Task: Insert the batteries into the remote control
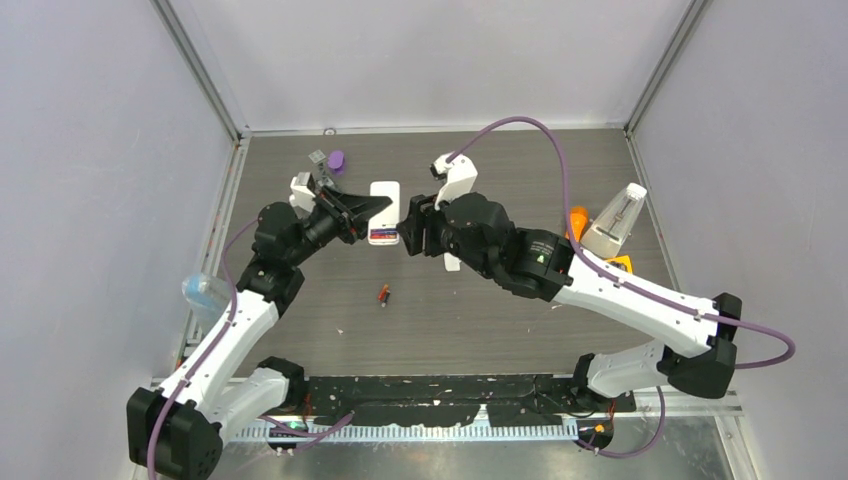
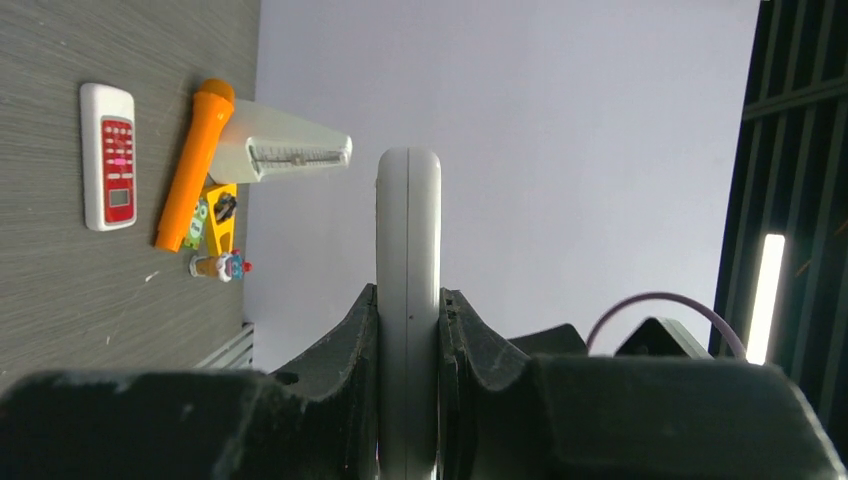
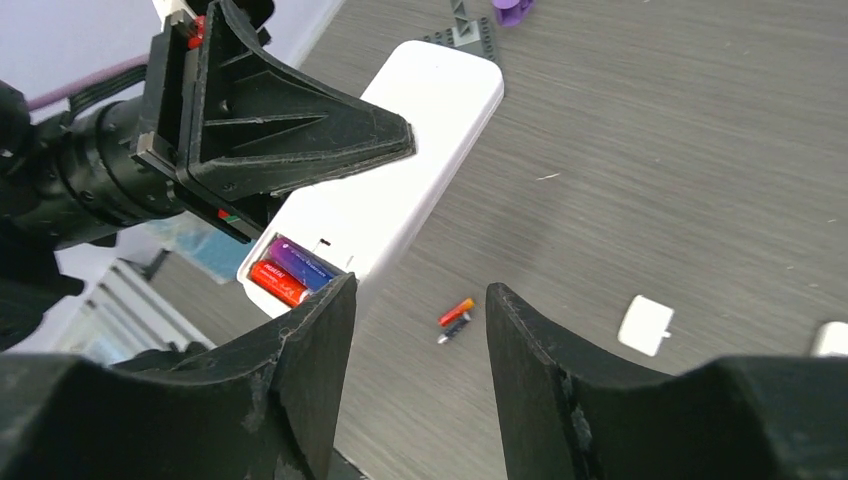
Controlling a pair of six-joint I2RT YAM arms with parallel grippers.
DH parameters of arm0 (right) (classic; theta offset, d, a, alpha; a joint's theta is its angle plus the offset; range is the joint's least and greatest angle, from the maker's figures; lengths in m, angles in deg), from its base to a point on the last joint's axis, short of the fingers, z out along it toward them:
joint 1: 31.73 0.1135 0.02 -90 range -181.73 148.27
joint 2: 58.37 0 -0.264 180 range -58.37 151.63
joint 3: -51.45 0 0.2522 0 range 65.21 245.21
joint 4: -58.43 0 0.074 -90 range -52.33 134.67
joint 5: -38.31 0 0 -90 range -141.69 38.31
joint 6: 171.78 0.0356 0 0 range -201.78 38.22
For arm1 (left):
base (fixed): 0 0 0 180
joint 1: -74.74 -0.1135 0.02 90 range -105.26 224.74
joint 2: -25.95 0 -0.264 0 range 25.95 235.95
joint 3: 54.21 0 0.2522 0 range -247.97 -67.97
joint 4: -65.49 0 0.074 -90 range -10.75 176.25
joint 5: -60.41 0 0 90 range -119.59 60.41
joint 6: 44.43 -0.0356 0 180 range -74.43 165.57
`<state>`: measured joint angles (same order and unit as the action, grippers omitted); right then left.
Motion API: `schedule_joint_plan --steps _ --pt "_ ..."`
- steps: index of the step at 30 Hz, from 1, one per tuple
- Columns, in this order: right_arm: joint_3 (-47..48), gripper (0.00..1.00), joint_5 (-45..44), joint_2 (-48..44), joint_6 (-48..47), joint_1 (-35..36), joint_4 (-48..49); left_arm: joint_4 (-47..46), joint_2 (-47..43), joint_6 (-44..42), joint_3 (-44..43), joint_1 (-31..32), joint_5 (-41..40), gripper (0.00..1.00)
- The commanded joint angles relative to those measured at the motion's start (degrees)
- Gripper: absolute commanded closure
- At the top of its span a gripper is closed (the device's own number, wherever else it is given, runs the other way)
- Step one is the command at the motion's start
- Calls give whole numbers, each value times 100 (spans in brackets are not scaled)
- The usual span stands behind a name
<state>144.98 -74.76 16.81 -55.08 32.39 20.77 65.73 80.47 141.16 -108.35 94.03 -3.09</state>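
My left gripper [image 2: 408, 295] is shut on the white remote control [image 2: 408, 220], pinching it by its broad faces and holding it above the table. The remote [image 3: 410, 150] lies back-up in the right wrist view, its battery bay open at the near end. Two batteries [image 3: 285, 270], one red-orange and one blue-purple, sit side by side in that bay. Two more batteries [image 3: 455, 318] lie together on the table [image 1: 480, 310] below. My right gripper [image 3: 420, 300] is open and empty, hovering just off the remote's bay end [image 1: 384, 236].
A small white battery cover [image 3: 645, 325] lies on the table to the right. A second white remote with a red panel [image 2: 108, 155], an orange torch [image 2: 195, 165] and a metronome [image 2: 290, 150] sit at the right side. Purple and grey pieces [image 1: 330, 160] lie at the back left.
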Motion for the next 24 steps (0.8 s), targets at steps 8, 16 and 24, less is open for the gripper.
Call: schedule_joint_plan --steps 8,16,24 --pt "1001 45 -881 1386 -1520 849 -1697 -122 -233 130 -310 58 -170 100" --pt "1006 45 -1601 1653 -2276 995 -1910 86 -182 -39 -376 57 -58 100" --pt "585 40 -1122 1074 -1648 728 -1535 -64 -128 -264 -285 40 59 100"
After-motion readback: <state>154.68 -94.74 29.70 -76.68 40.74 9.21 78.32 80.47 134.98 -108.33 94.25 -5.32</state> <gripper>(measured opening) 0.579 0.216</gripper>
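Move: The two batteries lying in the open bay of the remote are about 4 cm to the left of my right hand, level ahead and roughly 1 cm below. From my left hand, which grips the remote, they are about 5 cm back, straight below by 1 cm. On the table about 31 cm below my right hand, the loose batteries lie some 7 cm left and 1 cm ahead, the white cover about 7 cm right and 9 cm ahead. I lower both hands together: my left sinks about 5 cm, keeping its grip on the remote and tipping it some 10 degrees, its left side rising. My right hand follows about 4 cm down beside the battery bay, rolling some 35 degrees left side down so its fingers point more steeply down and more forward. They stay parted and empty, the left fingertip close to the purple battery's end; I can't make out whether it touches. ##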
